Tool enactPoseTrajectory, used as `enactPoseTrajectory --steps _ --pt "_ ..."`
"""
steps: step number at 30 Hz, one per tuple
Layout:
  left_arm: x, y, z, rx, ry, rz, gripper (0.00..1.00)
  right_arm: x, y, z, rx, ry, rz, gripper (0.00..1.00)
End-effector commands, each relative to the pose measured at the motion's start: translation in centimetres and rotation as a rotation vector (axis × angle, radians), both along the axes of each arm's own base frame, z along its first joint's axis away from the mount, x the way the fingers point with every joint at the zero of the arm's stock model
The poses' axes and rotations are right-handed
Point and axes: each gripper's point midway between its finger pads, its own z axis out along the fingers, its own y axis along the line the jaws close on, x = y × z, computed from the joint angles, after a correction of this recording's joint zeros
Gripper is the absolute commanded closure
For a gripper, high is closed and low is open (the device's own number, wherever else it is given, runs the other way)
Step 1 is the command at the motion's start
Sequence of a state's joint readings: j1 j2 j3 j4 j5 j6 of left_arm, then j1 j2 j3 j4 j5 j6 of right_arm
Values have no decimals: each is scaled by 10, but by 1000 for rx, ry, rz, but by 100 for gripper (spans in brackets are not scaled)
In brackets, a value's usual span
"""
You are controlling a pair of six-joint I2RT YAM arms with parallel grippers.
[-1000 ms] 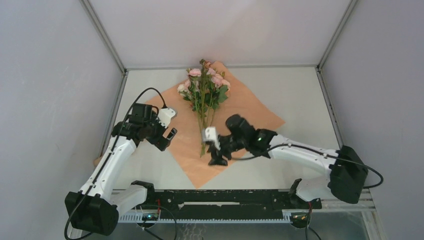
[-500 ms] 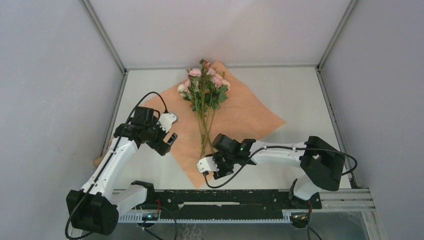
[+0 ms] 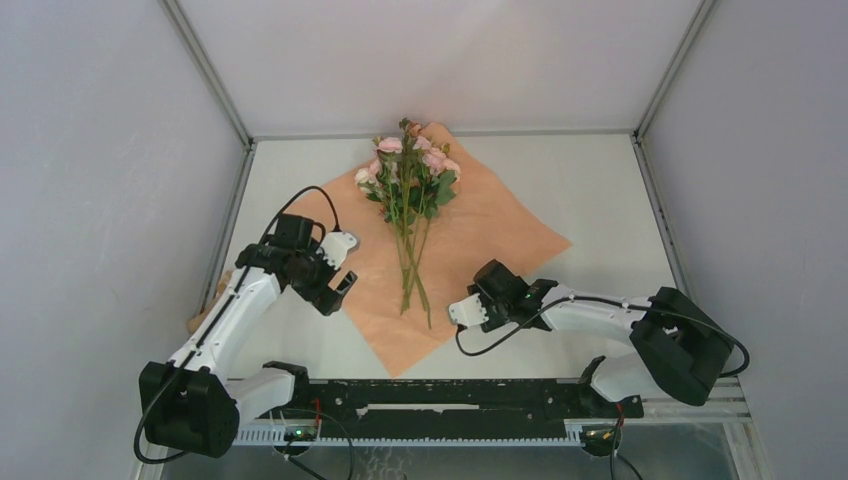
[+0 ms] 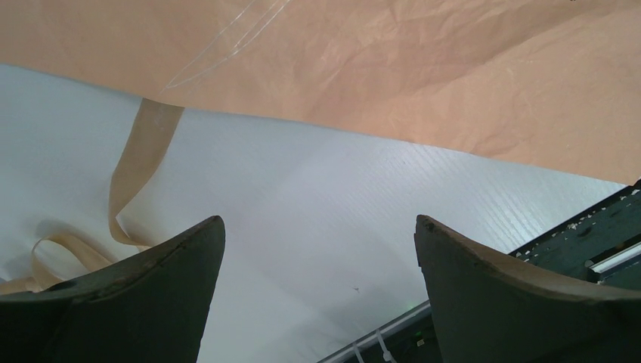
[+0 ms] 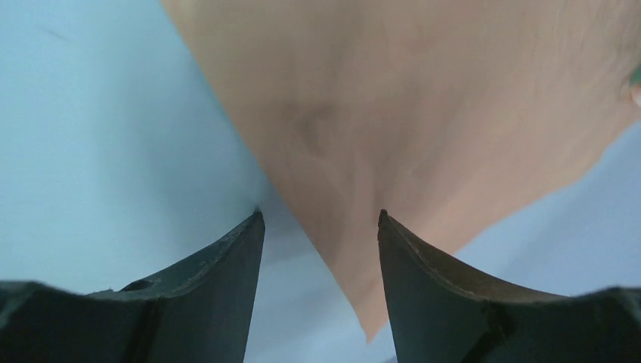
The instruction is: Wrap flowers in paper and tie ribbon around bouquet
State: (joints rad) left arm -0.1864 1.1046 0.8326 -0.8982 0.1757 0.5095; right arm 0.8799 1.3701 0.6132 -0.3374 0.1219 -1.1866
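The flowers (image 3: 408,190) lie on the paper (image 3: 490,230), pink blooms at the far end and thin green stems (image 3: 415,285) pointing toward me. My left gripper (image 3: 343,268) hovers at the paper's left edge, open wide; in its wrist view the jaws (image 4: 319,227) frame bare white table with the paper (image 4: 393,68) just beyond. The ribbon (image 4: 132,174) loops out from under that edge, and a bit shows at the table's left side (image 3: 203,318). My right gripper (image 3: 464,314) sits at the paper's near right edge, open and holding nothing, with a corner of the paper (image 5: 423,113) under its fingers (image 5: 321,219).
The black rail (image 3: 440,400) carrying both arm bases runs along the table's near edge. Grey walls close in the table on the left, back and right. A black cable (image 3: 290,195) arcs above the left wrist.
The right gripper left the flower stems, swung toward the paper's near corner, then out to its near right edge, opening slightly. The stems now lie free. The left gripper shifted slightly nearer.
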Motion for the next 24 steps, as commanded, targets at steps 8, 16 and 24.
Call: enactPoseTrajectory --steps 8,16,24 --pt "2 2 -5 6 -19 -29 0 34 34 11 60 -245 137 35" --pt "3 0 -2 0 -23 -28 0 -8 89 7 156 -236 306 36" --pt "3 -3 -4 -11 -2 -49 0 -26 116 0 271 -230 322 38"
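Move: The near-right edge of the paper runs just under the right fingers, straight below them by about 2 cm. From this hand the paper's near corner is some 19 cm left and 17 cm back, its right corner about 16 cm right and 12 cm ahead, and the stem ends about 15 cm left and 4 cm back. From the left hand, that stretch of edge lies roughly 31 cm right, level in reach, 9 cm below. Keep the right gripper low, nudge it about 3 cm forward, then sweep it left and somewhat back, ending about 10 cm left of where it began, dragging the paper by its near-right edge. Tip the fingers some 15 degrees further forward and turn the hand nearly 20 degrees counter-clockwise, leaving the fingers about two-thirds open. ##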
